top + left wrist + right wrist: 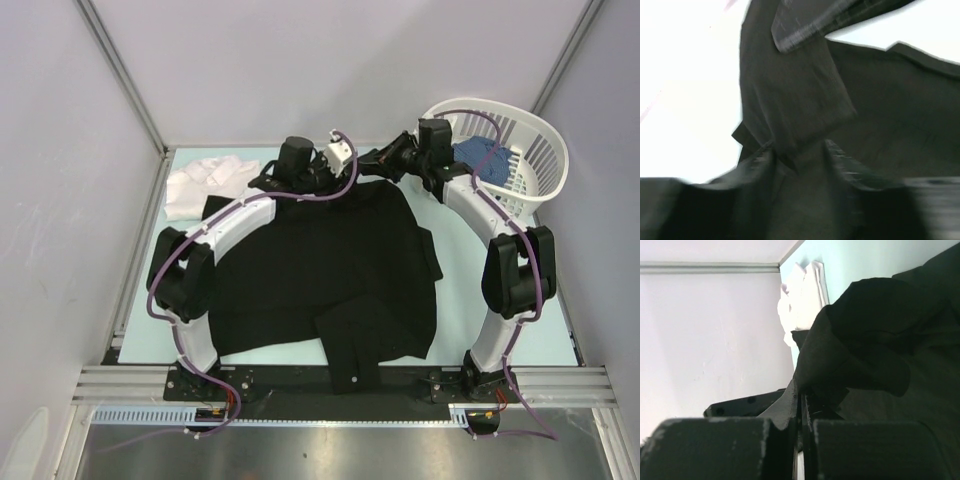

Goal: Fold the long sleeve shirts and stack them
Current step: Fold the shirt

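The black long sleeve shirt (330, 270) lies spread over the middle of the table, with part of it folded over near the front edge. The white shirt (205, 183) sits bunched at the back left, and the right wrist view also shows this white shirt (802, 305). My left gripper (268, 180) is at the black shirt's far edge. In the blurred left wrist view the left gripper (797, 155) has its jaws apart with a strip of black cloth (790, 100) between them. My right gripper (378, 163) is at the far edge, and this right gripper (801, 395) is shut on a lifted fold of the black shirt (865, 330).
A white slatted basket (540, 135) stands at the back right with blue cloth (480, 160) inside. Grey walls enclose the table on the left, back and right. Both arms arch over the black shirt's sides.
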You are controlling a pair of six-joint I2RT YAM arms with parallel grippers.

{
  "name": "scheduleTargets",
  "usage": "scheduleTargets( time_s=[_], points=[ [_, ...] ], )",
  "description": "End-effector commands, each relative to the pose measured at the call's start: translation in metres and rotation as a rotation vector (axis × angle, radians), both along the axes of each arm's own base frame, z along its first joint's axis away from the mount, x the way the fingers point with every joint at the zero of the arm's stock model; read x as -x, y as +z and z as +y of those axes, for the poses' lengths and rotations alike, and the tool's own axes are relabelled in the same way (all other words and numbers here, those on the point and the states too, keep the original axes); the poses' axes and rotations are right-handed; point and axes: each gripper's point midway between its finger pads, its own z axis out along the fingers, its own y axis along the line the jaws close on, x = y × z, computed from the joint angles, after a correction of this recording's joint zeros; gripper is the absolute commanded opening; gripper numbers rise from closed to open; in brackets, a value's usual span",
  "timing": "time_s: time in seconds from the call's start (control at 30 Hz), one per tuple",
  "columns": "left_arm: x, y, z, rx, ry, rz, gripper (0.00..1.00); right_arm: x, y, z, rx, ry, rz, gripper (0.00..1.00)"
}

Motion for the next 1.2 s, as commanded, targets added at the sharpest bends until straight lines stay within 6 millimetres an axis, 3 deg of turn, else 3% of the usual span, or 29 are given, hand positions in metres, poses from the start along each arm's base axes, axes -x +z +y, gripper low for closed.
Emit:
scheduleTargets(
  time_s=[0.0,0.03,0.13,0.23,0.37,0.47,0.53,0.57,0.63,0.73,0.77,0.87,0.93,1.0,1.17],
  points=[
    [-0.019,0.045,-0.001,0.115,0.064,-0.025,0.32,0.003,0.044,0.001,0.020,0.015,-0.131,0.00],
    [-0.020,0.050,-0.002,0.141,0.057,-0.014,0.20,0.003,0.046,0.000,0.040,0.023,-0.154,0.00],
    [-0.018,0.057,-0.002,0.212,0.036,0.063,0.00,0.001,0.058,-0.005,0.073,0.030,-0.214,0.02],
    [-0.011,0.057,-0.006,0.271,-0.006,0.167,0.00,0.000,0.064,-0.013,0.092,0.041,-0.235,0.12],
    [0.007,0.055,-0.013,0.337,-0.097,0.260,0.00,0.008,0.070,-0.029,0.166,0.143,-0.354,0.56],
    [0.019,0.060,-0.016,0.405,-0.176,0.336,0.00,0.014,0.068,-0.058,0.320,0.203,-0.530,0.74],
    [0.025,0.060,-0.018,0.427,-0.217,0.369,0.00,0.020,0.074,-0.066,0.352,0.260,-0.654,0.77],
    [0.027,0.060,-0.018,0.435,-0.228,0.382,0.00,0.026,0.066,-0.075,0.386,0.290,-0.698,0.82],
    [0.035,0.060,-0.020,0.448,-0.273,0.393,0.00,0.030,0.066,-0.079,0.445,0.354,-0.830,0.84],
    [0.043,0.058,-0.022,0.456,-0.317,0.426,0.00,0.028,0.052,-0.076,0.459,0.418,-0.888,0.85],
    [0.044,0.057,-0.022,0.456,-0.325,0.431,0.00,0.021,0.041,-0.075,0.442,0.430,-0.870,0.86],
    [0.046,0.054,-0.022,0.450,-0.345,0.425,0.00,0.005,0.029,-0.064,0.328,0.462,-0.831,0.91],
    [0.046,0.052,-0.023,0.445,-0.356,0.418,0.00,-0.003,0.031,-0.058,0.244,0.450,-0.800,0.94],
    [0.046,0.050,-0.023,0.443,-0.360,0.422,0.00,-0.011,0.018,-0.050,0.185,0.465,-0.765,0.96],
    [0.048,0.050,-0.021,0.432,-0.374,0.407,0.00,-0.008,-0.002,-0.038,0.003,0.463,-0.611,0.96]
  ],
)
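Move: The folded sleeve end held up by the right fingers runs down between the left hand's half-open fingers, about 1 cm ahead, 2 cm right and 1 cm above; from the right hand it lies roughly 2 cm back, 2 cm left and 3 below. The shirt body's middle is some 20 cm back, 6 cm left and 18 below the left hand. From the right hand, the basket stands about 26 cm right, level ahead, 14 lower. Rising about 4 cm, the left hand shuts its fingers on the raised sleeve end, then keeps hold while drawing back some 5 cm and swinging its fingers clockwise to point nearly straight right, rolling as it goes. The right hand opens wide, lets go and pulls away right about 9 cm and up 4, then sinks some 7 cm, coming forward and partly back left, still open. ##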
